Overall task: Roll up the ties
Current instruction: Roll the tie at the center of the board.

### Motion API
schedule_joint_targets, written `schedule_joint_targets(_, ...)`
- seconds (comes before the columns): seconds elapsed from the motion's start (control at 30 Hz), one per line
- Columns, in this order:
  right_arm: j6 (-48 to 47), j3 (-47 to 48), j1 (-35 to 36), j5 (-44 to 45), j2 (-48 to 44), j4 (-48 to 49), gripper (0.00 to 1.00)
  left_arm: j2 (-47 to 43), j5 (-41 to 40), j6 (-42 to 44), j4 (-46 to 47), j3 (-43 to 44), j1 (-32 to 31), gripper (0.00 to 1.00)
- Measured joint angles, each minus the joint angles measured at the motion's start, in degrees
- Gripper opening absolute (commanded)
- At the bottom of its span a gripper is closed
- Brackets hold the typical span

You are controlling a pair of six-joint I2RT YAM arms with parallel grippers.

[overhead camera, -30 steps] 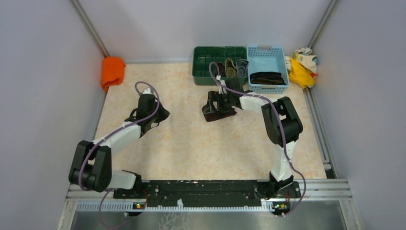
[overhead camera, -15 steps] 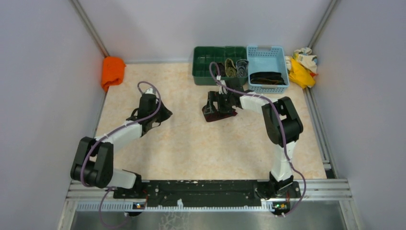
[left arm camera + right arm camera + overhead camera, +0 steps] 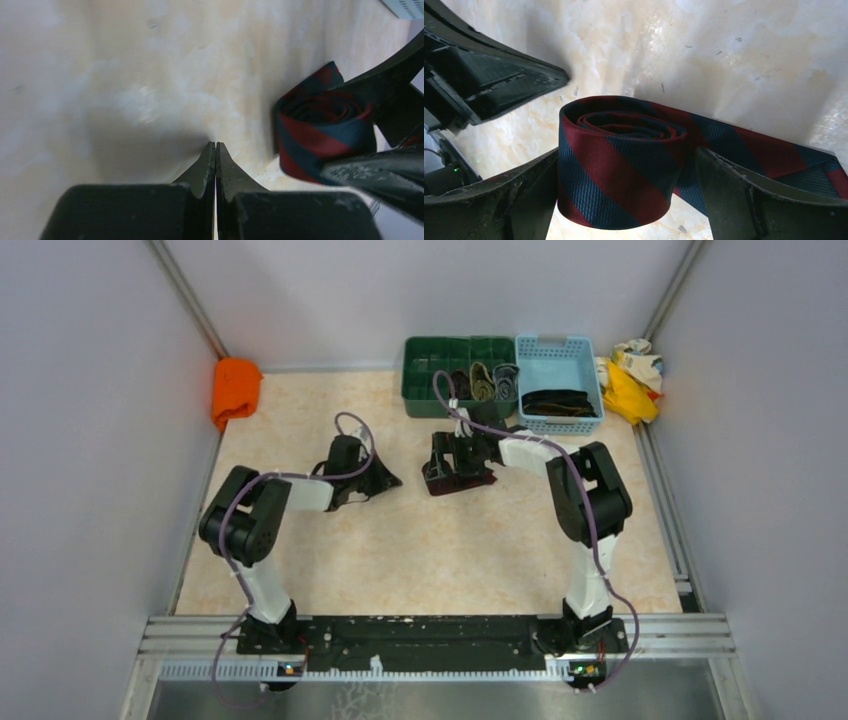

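A dark red and navy striped tie stands rolled into a coil on the table, its loose tail trailing to the right. My right gripper is open, one finger on each side of the coil and close against it. In the top view that gripper hangs over the tie in front of the bins. My left gripper is shut and empty, low over the table, with the tie just to its right. In the top view its tip points at the tie.
A green bin at the back holds several rolled ties. Beside it a light blue basket holds dark ties. An orange cloth lies at the back left. Yellow and cream rags lie at the back right.
The left arm has swung right across the table, bringing its shut gripper close to the tie. The right gripper's fingers have spread a little wider around the coil.
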Motion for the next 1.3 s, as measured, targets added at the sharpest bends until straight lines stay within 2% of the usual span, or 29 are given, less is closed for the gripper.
schedule_joint_targets(0.3, -0.6, 0.7, 1.7, 0.4, 0.0, -1.4, 0.98, 8.0, 2.6, -2.1, 3.7, 7.6, -5.0, 0.00)
schedule_joint_targets(0.73, -1.2, 0.7, 1.8, 1.2, 0.0, -1.8, 0.99, 9.2, 3.5, -3.8, 5.0, 8.3, -7.3, 0.00)
schedule_joint_targets(1.07, -4.0, 4.7, 5.0, 11.2, -0.7, -7.2, 0.99, 9.1, 3.5, -4.0, 5.5, 7.9, -7.5, 0.00)
schedule_joint_targets(1.3, -6.0, 8.6, 9.9, 22.5, -0.7, -11.7, 0.99, 9.1, 3.5, -3.9, 6.6, 7.3, -7.7, 0.00)
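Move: The rolled part of the tie lies about 11 cm to the right of my shut left fingertips, 1 cm ahead and 1 cm higher. It is already between my open right fingers, some 2 cm below my right hand and 1 cm left. The flat tail's middle is about 6 cm right of the roll. From my right hand, the green box's middle is some 25 cm ahead and 4 cm right; the blue basket 25 cm ahead and 24 cm right. I sweep my shut left fingers about 8 cm right, low and level over the board, easing to a stop with the tips against the left side of the roll, and keep them there. My right hand, fingers still wide astride the roll, shifts about 1 cm back and left, waits, then tips some 20 degrees to point more steeply down while rising about 1.5 cm. ##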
